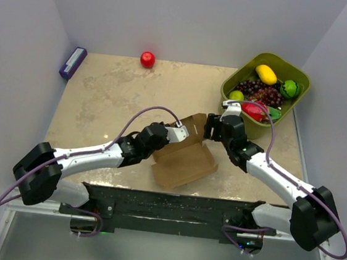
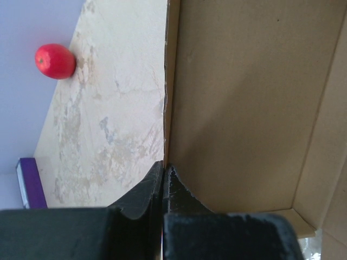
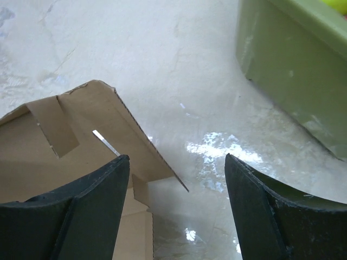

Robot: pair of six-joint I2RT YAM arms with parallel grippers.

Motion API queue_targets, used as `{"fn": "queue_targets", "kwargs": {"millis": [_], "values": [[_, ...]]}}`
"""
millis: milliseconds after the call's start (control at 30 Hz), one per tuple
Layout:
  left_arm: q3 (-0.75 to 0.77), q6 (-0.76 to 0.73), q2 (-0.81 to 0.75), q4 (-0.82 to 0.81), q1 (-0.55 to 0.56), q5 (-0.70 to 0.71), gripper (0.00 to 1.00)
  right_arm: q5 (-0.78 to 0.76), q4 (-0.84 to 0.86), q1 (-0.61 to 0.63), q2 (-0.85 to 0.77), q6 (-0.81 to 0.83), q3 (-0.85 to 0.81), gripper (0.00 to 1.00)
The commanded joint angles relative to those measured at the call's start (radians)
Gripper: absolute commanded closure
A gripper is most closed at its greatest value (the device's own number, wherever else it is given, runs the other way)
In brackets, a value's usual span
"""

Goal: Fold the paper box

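The paper box point(image 1: 186, 159) is a brown cardboard blank lying mid-table with some flaps standing up. My left gripper point(image 1: 179, 132) is shut on the edge of its left raised flap; in the left wrist view the black fingers point(image 2: 164, 168) pinch the thin cardboard wall point(image 2: 244, 103) between them. My right gripper point(image 1: 211, 128) hovers at the box's far right corner, open. In the right wrist view its fingertips point(image 3: 177, 158) stand wide apart over the table, with a raised flap point(image 3: 97, 130) and its slot under the left finger. The flap's corner reaches between those fingers.
A green bin point(image 1: 265, 93) full of toy fruit stands at the back right, close behind the right gripper; its wall point(image 3: 293, 70) shows in the right wrist view. A red toy fruit point(image 1: 147, 59) rests at the back wall. A purple block point(image 1: 72, 62) lies at the back left.
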State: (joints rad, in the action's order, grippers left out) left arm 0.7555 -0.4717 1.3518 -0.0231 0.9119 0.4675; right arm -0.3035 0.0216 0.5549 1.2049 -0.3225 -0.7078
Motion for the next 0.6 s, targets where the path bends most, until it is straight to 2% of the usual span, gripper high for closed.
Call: {"fn": "queue_targets", "kwargs": {"millis": [0,100,200,233,300,333,400,433,533,567], "values": [[-0.031,-0.061,-0.063,-0.086,0.016,0.0,1.0,0.105,0.063,-0.003,0.035,0.045,-0.035,0.3],[-0.035,-0.073,-0.069,-0.087,0.024,0.007,1.0,0.135,0.093,-0.003,0.036,0.037,-0.016,0.33],[-0.038,-0.074,-0.075,-0.089,0.03,0.003,1.0,0.15,0.13,-0.001,0.035,0.046,0.001,0.53],[-0.039,-0.076,-0.079,-0.092,0.033,0.003,1.0,0.153,0.138,-0.003,0.036,0.051,0.01,0.68],[-0.038,-0.073,-0.079,-0.093,0.036,0.008,1.0,0.159,0.153,-0.003,0.041,0.069,0.018,0.81],[-0.033,-0.058,-0.079,-0.094,0.036,0.01,0.99,0.165,0.161,-0.003,0.044,0.071,0.025,0.9],[-0.012,-0.035,-0.082,-0.086,0.038,0.013,0.84,0.159,0.184,-0.001,0.044,0.071,0.042,1.0],[-0.002,-0.01,-0.083,-0.08,0.038,0.011,0.66,0.158,0.193,-0.001,0.044,0.068,0.06,1.0],[0.033,0.033,-0.097,-0.071,0.038,0.005,0.3,0.161,0.244,0.0,0.03,0.054,0.105,1.0],[0.059,0.045,-0.106,-0.067,0.038,0.005,0.26,0.164,0.256,-0.001,0.025,0.048,0.116,1.0]]}}
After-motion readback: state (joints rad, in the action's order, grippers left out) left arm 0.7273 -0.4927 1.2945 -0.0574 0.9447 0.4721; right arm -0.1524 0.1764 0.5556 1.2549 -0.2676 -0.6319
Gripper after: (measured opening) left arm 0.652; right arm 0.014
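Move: Level with the right hand's path, the box's upright right flap lies about 4 cm to that open hand's left, 2 cm ahead and 3 cm lower. The green basket is some 15 cm to the same hand's right, 12 cm farther out and 5 cm lower. The left hand already pinches the left end of the back wall's rim. The right flap is about 11 cm to the left hand's right and 2 cm ahead, 2 cm lower. Sliding left about 3 cm and sinking some 2 cm with a slight counter-clockwise turn, the right hand brings its open fingers to the right flap and shuts them on its upright edge. The left hand keeps its pinch on the back wall while easing up and back a centimetre or so, then opens and lets the rim go. ##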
